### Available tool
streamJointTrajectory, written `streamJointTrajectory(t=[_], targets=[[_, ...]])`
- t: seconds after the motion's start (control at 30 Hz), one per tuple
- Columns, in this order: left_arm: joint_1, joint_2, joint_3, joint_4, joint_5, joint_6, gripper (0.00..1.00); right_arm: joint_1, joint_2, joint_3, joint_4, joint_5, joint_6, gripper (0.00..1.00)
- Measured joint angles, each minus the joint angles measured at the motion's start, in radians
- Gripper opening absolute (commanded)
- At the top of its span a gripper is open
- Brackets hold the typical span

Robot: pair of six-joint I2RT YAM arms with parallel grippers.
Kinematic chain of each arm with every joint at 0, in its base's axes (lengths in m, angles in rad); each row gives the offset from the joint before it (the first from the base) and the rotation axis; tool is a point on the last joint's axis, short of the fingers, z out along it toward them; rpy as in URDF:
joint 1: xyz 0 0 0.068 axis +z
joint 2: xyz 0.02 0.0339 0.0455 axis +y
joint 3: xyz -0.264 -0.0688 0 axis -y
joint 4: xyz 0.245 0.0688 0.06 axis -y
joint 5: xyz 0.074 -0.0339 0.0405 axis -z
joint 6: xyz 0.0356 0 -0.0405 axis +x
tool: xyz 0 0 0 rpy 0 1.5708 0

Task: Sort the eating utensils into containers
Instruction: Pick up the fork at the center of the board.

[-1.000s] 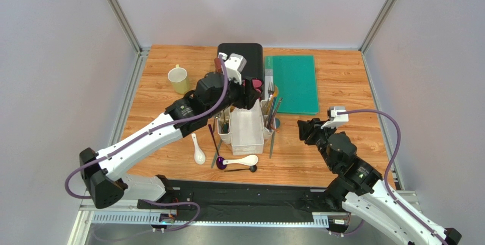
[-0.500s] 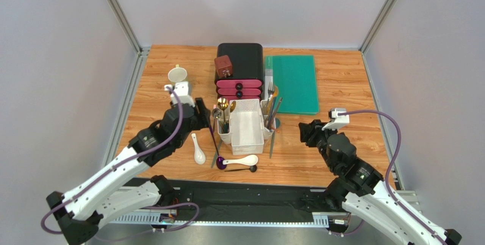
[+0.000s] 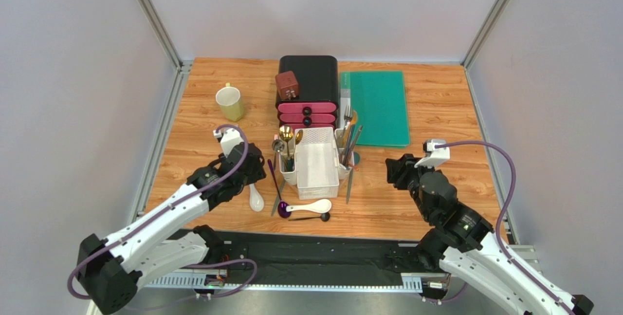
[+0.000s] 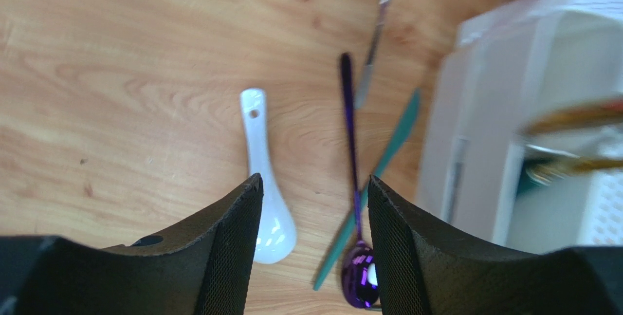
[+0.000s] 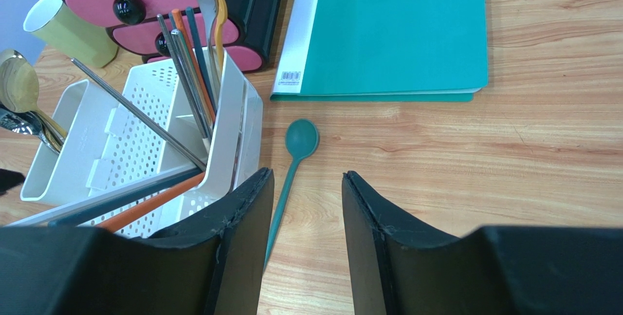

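Note:
The white caddy point(image 3: 316, 160) point(image 5: 241, 125) stands mid-table, with gold spoons point(image 3: 287, 138) in its left side bin and forks and chopsticks point(image 5: 191, 59) in its right one. On the wood to its near left lie a white soup spoon point(image 3: 255, 197) point(image 4: 263, 176), a purple spoon point(image 3: 276, 187) point(image 4: 351, 154), a second white soup spoon point(image 3: 311, 206) and a black spoon point(image 3: 311, 217). My left gripper point(image 3: 252, 172) point(image 4: 314, 181) hangs open just above the first white spoon and the purple one. A teal spoon point(image 5: 292, 162) lies right of the caddy, to the left of my open, empty right gripper point(image 3: 395, 169) point(image 5: 307, 172).
A black-and-pink drawer box point(image 3: 308, 88) with a small brown box point(image 3: 287, 85) on it stands behind the caddy. A pale yellow mug point(image 3: 229, 102) is at the back left and a green folder point(image 3: 376, 107) at the back right. A teal stick point(image 4: 380, 176) crosses the purple spoon.
My left arm has drawn back from over the caddy and drawer box to the near left, and now hangs low over the white soup spoon. The right arm has hardly moved.

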Motion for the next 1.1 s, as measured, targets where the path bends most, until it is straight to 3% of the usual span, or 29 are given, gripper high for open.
streamJointTrajectory(t=[0.37,0.7,1.1], targets=[[0.168,0.214,-0.039,0.036,0.133,-0.068,0.61,0.0,-0.029,0.003,-0.013,0.007,0.006,0.44],[0.176,0.35,-0.055,0.095,0.218,-0.075,0.6,0.0,-0.025,0.0,-0.013,0.008,0.019,0.43],[0.182,0.353,-0.071,0.068,0.253,-0.08,0.6,0.0,-0.013,-0.001,-0.014,0.008,0.031,0.44]])
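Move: The white spoon lies almost straight below the left gripper: about 12 cm down, some 3 cm to its left and 1 cm back. To the gripper's right on the table are the purple ladle, roughly 5 cm over and level with it, and the teal knife, 5 cm over and 3 cm back. The white container's middle is about 17 cm right and 8 cm ahead. From the right gripper the spoon lies some 41 cm left, about level. Bring the left gripper down about 10 cm onto the white spoon, fast at first and then easing off, shifting a couple of centimetres left early on and drifting slightly back at the end. Meanwhile tip the fingers some 25 degrees steeper, keep them open, and stop just above the spoon, one finger to either side of it near where handle meets bowl. ##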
